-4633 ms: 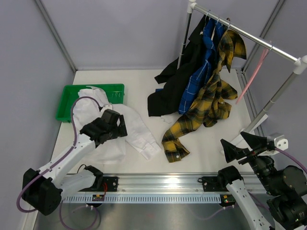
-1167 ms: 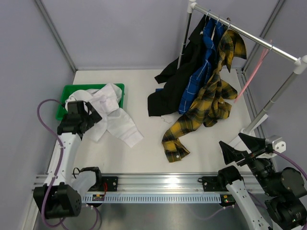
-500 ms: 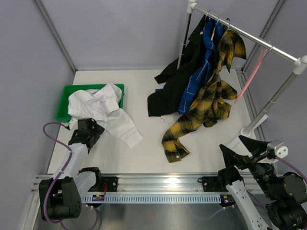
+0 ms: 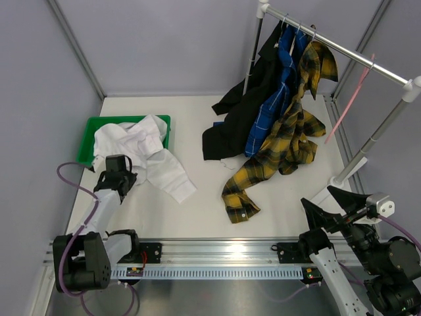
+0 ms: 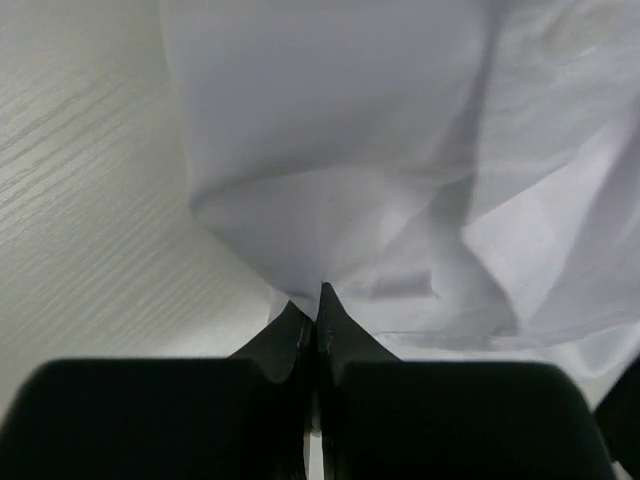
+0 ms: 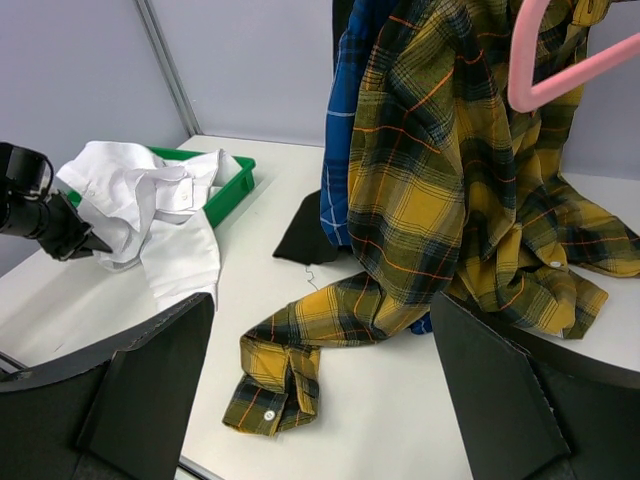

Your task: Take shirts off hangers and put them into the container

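The white shirt (image 4: 141,148) lies bunched, partly in the green container (image 4: 89,141) and partly spilling onto the table. My left gripper (image 4: 126,178) is low at its near-left edge. In the left wrist view the jaws (image 5: 320,292) are shut, pinching a fold of the white shirt (image 5: 330,150). The black shirt (image 4: 233,118), the blue plaid shirt (image 4: 270,108) and the yellow-and-black plaid shirt (image 4: 289,138) hang from the rail on hangers (image 4: 291,27), their tails on the table. A bare pink hanger (image 4: 348,99) hangs further right. My right gripper (image 4: 316,194) is open and empty at the near right.
The white-and-silver rail (image 4: 342,49) crosses the back right, its post and foot (image 4: 352,168) standing near my right arm. A yellow plaid sleeve (image 6: 290,360) trails toward the front edge. Grey walls close the left and back sides.
The white shirt went from the table to half in the container. My left gripper let it go, drew back to its near edge and shut there. The right arm barely moved.
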`<state>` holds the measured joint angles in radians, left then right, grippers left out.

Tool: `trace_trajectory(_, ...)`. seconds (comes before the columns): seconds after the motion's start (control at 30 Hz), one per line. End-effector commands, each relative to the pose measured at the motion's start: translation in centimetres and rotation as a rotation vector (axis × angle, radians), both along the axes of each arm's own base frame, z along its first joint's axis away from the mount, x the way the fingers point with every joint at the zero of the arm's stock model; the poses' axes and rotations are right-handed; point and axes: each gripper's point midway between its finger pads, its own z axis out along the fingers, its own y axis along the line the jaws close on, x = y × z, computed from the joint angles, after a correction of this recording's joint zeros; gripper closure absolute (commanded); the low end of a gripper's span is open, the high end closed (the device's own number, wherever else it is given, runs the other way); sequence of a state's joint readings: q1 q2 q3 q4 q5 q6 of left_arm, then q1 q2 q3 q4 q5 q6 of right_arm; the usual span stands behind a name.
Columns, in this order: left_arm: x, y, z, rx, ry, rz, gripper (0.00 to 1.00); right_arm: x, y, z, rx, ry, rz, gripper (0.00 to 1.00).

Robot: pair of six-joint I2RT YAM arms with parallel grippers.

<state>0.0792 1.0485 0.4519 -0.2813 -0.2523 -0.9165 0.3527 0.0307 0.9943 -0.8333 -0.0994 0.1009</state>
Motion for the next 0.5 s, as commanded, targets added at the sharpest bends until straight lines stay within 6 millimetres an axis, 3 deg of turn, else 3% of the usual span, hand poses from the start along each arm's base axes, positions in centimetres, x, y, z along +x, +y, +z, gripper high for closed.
trace_trajectory(0.0,4.0,0.2,6.6,0.012,-0.185,-0.014,1.0,-0.2,0.3,0.7,-0.013,-0.028,0.027,0.01)
trace_trajectory(0.03,4.4,0.1,7.7,0.014,-0.205,-0.022,1.0,-0.2,0.3,0.7,-0.015,-0.028,0.03,0.01)
trace_trajectory(0.07,5.5,0.1,10.4,0.021,-0.262,-0.031,1.0,-0.1,0.4,0.7,-0.016,-0.024,0.03,0.01)
trace_trajectory(0.17,7.2,-0.2,13.8,0.023,-0.303,-0.069,1.0,0.0,0.4,0.6,-0.017,-0.016,0.028,0.01)
trace_trajectory(0.2,8.4,-0.4,16.5,0.023,-0.353,-0.085,1.0,0.1,0.4,0.6,-0.019,-0.016,0.027,0.01)
trace_trajectory(0.27,9.8,-0.5,17.0,0.027,-0.332,-0.112,1.0,0.2,0.3,0.6,-0.019,-0.014,0.021,0.01)
trace_trajectory(0.3,10.9,-0.5,18.6,0.035,-0.357,-0.126,1.0,0.2,0.3,0.6,-0.017,-0.014,0.021,0.01)
trace_trajectory(0.33,11.6,-0.5,19.0,0.039,-0.357,-0.133,1.0,0.2,0.3,0.6,-0.019,-0.013,0.019,0.0)
trace_trajectory(0.37,12.7,-0.4,17.9,0.037,-0.323,-0.138,1.0,0.2,0.3,0.5,-0.02,-0.01,0.016,0.0)
trace_trajectory(0.4,13.8,-0.4,19.2,0.048,-0.344,-0.151,1.0,0.3,0.3,0.6,-0.018,-0.009,0.016,0.01)
trace_trajectory(0.43,15.0,-0.7,17.6,0.036,-0.3,-0.176,1.0,0.3,0.3,0.6,-0.022,-0.004,0.015,0.0)
trace_trajectory(0.47,15.8,-0.6,17.4,0.034,-0.289,-0.176,1.0,0.4,0.3,0.6,-0.024,-0.002,0.013,0.01)
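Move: The green container's middle lies some 13 cm ahead of the left hand and 2 cm to its left, about level with it. That hand has its fingers shut on the white shirt's near edge. The shirt's bulk in the container is about 15 cm ahead, and its loose sleeve lies on the table about 15 cm to the right, neither ahead nor back. From the right hand, the container is roughly 31 cm ahead, 60 cm left and 30 cm down. The white shirt's near edge, still pinched in the closed left fingers, is hoisted off the table nearly 20 cm and carried about 13 cm forward over the green container. The rise levels off at the end while the hand still travels forward, and the wrist tips its fingers up some 20 degrees on the way. ##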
